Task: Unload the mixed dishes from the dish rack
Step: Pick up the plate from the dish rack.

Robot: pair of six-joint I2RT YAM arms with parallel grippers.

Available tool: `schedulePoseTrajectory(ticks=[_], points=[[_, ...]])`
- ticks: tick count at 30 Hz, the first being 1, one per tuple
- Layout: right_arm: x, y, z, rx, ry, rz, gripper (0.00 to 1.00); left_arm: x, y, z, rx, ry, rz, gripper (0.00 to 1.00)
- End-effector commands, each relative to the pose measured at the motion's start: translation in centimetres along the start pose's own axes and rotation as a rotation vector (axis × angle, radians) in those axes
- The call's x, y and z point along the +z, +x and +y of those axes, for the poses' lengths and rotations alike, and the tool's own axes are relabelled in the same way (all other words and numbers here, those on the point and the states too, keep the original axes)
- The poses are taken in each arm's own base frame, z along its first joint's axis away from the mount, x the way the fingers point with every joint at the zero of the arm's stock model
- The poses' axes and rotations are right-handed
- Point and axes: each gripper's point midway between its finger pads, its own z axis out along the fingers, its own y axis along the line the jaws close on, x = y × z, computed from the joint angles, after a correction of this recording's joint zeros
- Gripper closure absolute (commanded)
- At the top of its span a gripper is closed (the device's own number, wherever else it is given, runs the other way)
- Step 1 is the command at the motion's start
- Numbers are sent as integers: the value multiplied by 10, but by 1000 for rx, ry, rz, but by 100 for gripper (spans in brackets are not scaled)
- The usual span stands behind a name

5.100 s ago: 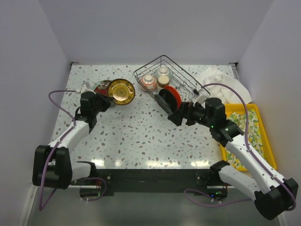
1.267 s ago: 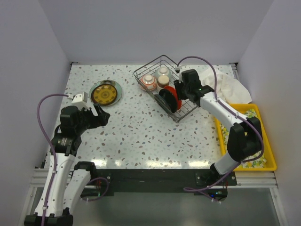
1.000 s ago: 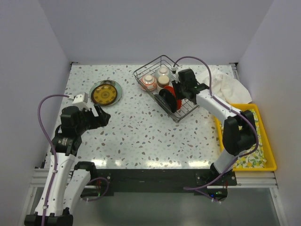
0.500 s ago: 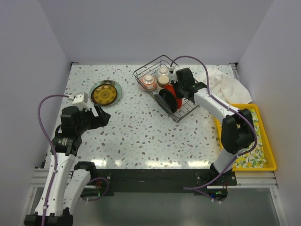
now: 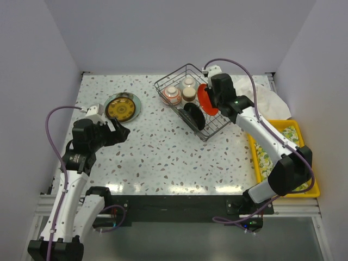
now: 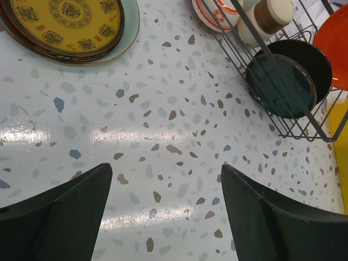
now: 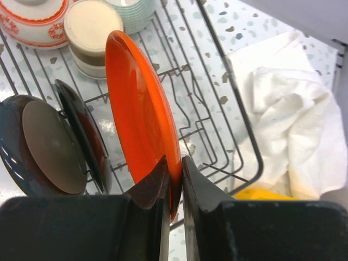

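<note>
The dish rack [image 5: 218, 117] [image 7: 217, 136] stands at the back right of the table. My right gripper [image 5: 210, 103] [image 7: 175, 179] is shut on the rim of an orange-red plate [image 5: 205, 98] [image 7: 138, 103], held on edge above the rack. Two dark plates [image 5: 194, 115] [image 7: 38, 147] stand in the dividers beside it. A red-patterned bowl [image 5: 172, 95] [image 7: 32, 16], a cream and brown cup [image 5: 188, 93] [image 7: 92, 32] and a pale green bowl [image 7: 133, 11] sit at the rack's far end. My left gripper [image 5: 120, 133] [image 6: 166, 201] hangs open over bare table.
A stack of plates [image 5: 122, 107] [image 6: 65, 22], a yellow patterned one on top, lies at the back left. The white cloth [image 5: 261, 98] [image 7: 283, 119] lies right of the rack. A yellow tray [image 5: 283, 157] runs along the right edge.
My right gripper has shut on the orange-red plate and raised it out of its slot, towards the back. The left arm has shifted slightly forward.
</note>
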Motion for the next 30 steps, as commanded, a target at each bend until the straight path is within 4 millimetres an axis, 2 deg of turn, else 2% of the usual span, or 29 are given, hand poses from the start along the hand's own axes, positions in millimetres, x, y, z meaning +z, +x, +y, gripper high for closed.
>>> schedulePoseTrajectory(ticks=[1, 6, 9, 10, 11, 13, 18, 19, 21, 23, 24, 26, 30], points=[[-41, -30, -39, 33, 130, -108, 100, 4, -19, -24, -9, 105, -49, 13], [-68, -41, -41, 103, 82, -173, 100, 11, -25, -41, -10, 177, -49, 13], [-85, -48, -27, 159, -27, -223, 100, 14, -29, -51, -15, 216, -50, 13], [-87, -48, -13, 189, -102, -231, 100, 15, -32, -55, -14, 230, -58, 13], [-96, -51, -8, 201, -146, -253, 100, 15, -33, -58, -24, 242, -60, 13], [-100, -48, 11, 232, -248, -249, 100, 15, -37, -68, -21, 274, -77, 14], [-113, -37, 45, 354, -440, -229, 100, 16, -38, -92, -26, 334, -98, 14], [-115, -40, 50, 379, -470, -243, 100, 16, -40, -97, -25, 346, -110, 14], [-119, -34, 67, 440, -558, -220, 100, 17, -38, -104, -30, 359, -109, 14], [-123, -38, 77, 481, -623, -233, 100, 20, -35, -114, -31, 376, -104, 14], [-125, -32, 87, 518, -676, -204, 100, 20, -34, -117, -30, 380, -100, 14], [-129, -37, 96, 557, -740, -219, 100, 23, -28, -128, -27, 404, -88, 14], [-132, -30, 112, 644, -830, -185, 100, 28, -16, -146, -23, 426, -64, 15]])
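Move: My right fingers already hold the orange plate, lifted up on edge above the rack. It is headed for my left gripper, roughly 40 cm to the left of my right hand, 16 cm back and a little lower. The dark plates in the rack lie some 8 cm left, 2 cm ahead and 15 cm below; the cream cup, 15 cm ahead, 10 cm left. From my left hand the orange plate is about 21 cm ahead, 37 cm right, level; the plate stack, 20 cm ahead, 5 cm left. I keep the orange plate's rim pinched in my right hand, raise it another 9 cm while drawing back, then sweep back and left out over the rack's near side, sinking again and rolling the wrist some 45 degrees, left side up. My open left hand swings about 12 cm right towards the plate, rising slightly and turning clockwise. ##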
